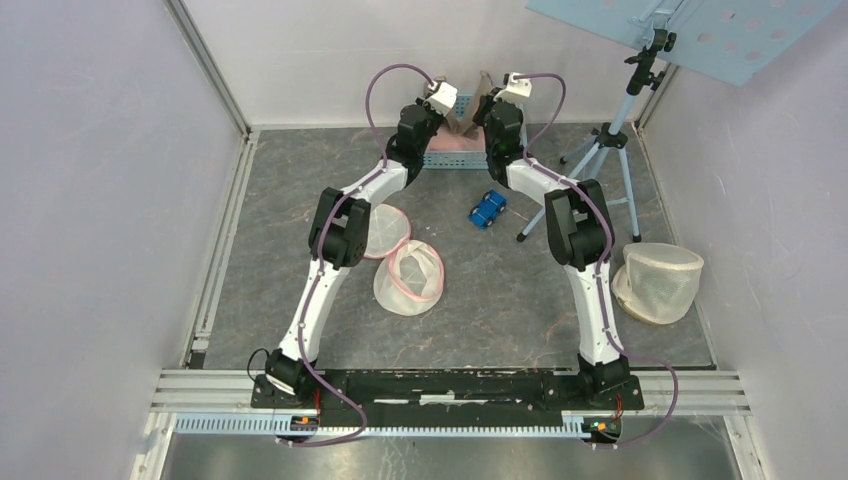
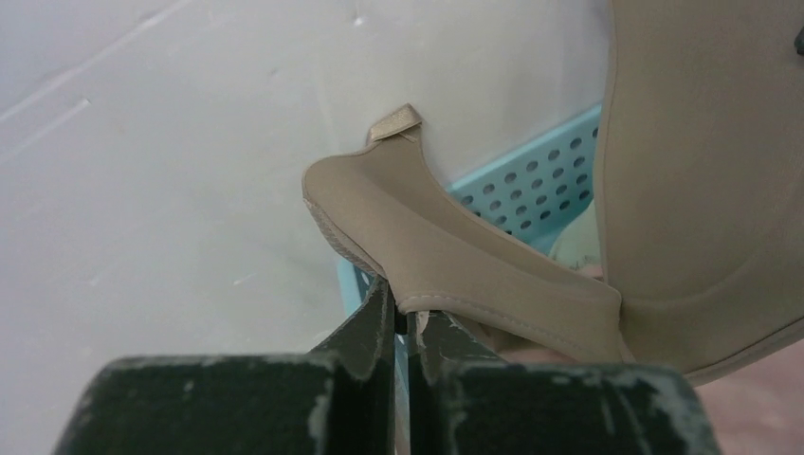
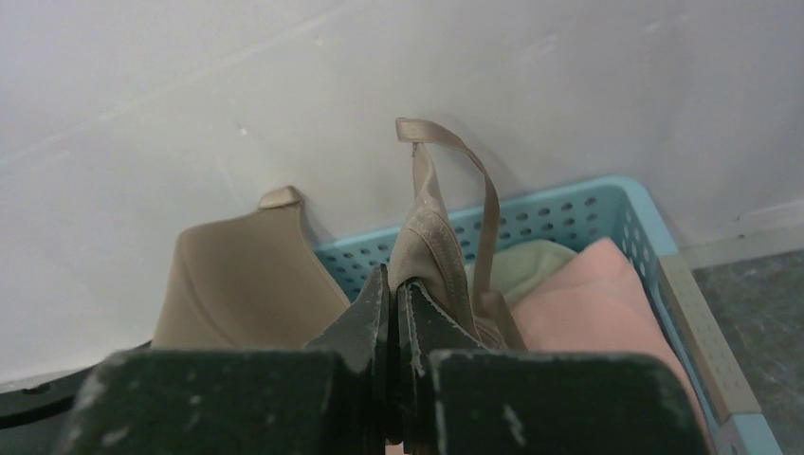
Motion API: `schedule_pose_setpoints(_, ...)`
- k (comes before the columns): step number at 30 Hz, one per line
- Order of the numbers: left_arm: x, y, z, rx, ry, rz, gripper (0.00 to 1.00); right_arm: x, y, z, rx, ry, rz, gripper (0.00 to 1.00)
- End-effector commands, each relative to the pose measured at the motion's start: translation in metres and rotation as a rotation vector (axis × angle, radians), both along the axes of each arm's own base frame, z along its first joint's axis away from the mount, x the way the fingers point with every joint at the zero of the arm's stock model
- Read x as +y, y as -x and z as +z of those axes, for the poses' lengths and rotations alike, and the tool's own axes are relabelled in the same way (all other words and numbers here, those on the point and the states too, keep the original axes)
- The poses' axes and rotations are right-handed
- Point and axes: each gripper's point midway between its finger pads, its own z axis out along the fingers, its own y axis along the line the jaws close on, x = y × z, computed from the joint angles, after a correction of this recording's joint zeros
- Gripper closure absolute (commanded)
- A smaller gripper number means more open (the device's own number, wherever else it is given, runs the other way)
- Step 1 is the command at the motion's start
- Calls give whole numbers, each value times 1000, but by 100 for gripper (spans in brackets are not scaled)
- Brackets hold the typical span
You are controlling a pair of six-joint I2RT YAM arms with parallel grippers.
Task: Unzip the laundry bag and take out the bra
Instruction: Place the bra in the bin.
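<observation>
A beige bra (image 1: 470, 108) hangs between both grippers above a light-blue perforated basket (image 1: 455, 160) at the back wall. My left gripper (image 2: 408, 318) is shut on the stitched edge of one bra (image 2: 455, 246) wing. My right gripper (image 3: 393, 289) is shut on the bra (image 3: 431, 246) near a strap, which loops upward; the other cup hangs to its left. In the top view the left gripper (image 1: 455, 118) and right gripper (image 1: 488, 108) sit close together. A white mesh laundry bag (image 1: 408, 277) with pink trim lies open mid-table behind the left arm.
The basket (image 3: 569, 213) holds pink cloth (image 3: 588, 303) and a pale green piece. A blue toy car (image 1: 488, 210) sits right of centre. A tripod (image 1: 610, 150) stands at the back right, and a second mesh bag (image 1: 658, 282) stands upright at the right edge.
</observation>
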Motion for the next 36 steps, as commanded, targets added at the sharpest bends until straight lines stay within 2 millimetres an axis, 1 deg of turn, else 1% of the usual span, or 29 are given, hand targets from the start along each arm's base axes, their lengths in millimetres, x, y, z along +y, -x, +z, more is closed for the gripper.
schedule_pose_setpoints(1,8,-1,-3,14,40,28,91,-6,-3,7,-18,8,-19,100)
schedule_pose_setpoints(3,14,2,-8,22,26,42,86,-10,-1,2,3,29,-31,100)
schedule_pose_setpoints(5,18,5,-7,29,21,49,80,-13,1,2,20,53,-41,91)
schedule_pose_setpoints(8,22,10,-4,45,15,54,72,-16,5,8,31,87,-46,73)
schedule_pose_setpoints(9,23,12,1,47,15,57,71,-18,7,12,35,103,-47,65)
schedule_pose_setpoints(12,27,19,12,46,12,61,64,-22,14,19,47,134,-54,48)
schedule_pose_setpoints(13,29,21,16,46,13,69,62,-24,18,22,51,138,-59,40)
schedule_pose_setpoints(15,35,25,23,43,12,86,56,-26,23,25,64,151,-63,26)
schedule_pose_setpoints(19,43,35,38,35,-1,100,44,-30,32,40,53,166,-65,2)
schedule_pose_setpoints(24,55,51,54,34,-33,116,34,-29,42,54,56,186,-64,2)
schedule_pose_setpoints(26,61,58,58,40,-44,127,32,-28,47,59,52,197,-63,2)
schedule_pose_setpoints(27,64,62,62,40,-47,132,31,-28,49,60,53,202,-62,2)
schedule_pose_setpoints(31,74,75,63,96,-36,126,31,-19,58,67,46,257,-15,2)
schedule_pose_setpoints(34,72,79,62,198,2,78,35,-9,64,65,54,341,55,2)
schedule_pose_setpoints(35,70,80,58,247,11,49,37,-7,65,61,65,362,72,2)
schedule_pose_setpoints(36,67,79,61,275,18,22,38,-4,66,56,81,387,95,2)
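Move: Both hands still pinch the bra above the blue bin. The bin's middle lies about 6 cm to the left hand's right, 2 cm ahead and 14 cm below. From the right hand it is about 3 cm left, 4 cm ahead and 18 cm below. From the right hand, the pink cloth inside is 2 cm ahead, 2 cm left; the green cloth 8 cm ahead, 2 cm left; the blue toy car 18 cm back, 2 cm left. Each gripper lets go of its end of the bra, opening while it sinks into place over the bin, the left by about 6 cm and the right by about 4. Then both lift and draw back empty, the left hand also swinging left, away from the bin. The right rolls some 15 degrees, its left side dropping, and the left tips down slightly. ##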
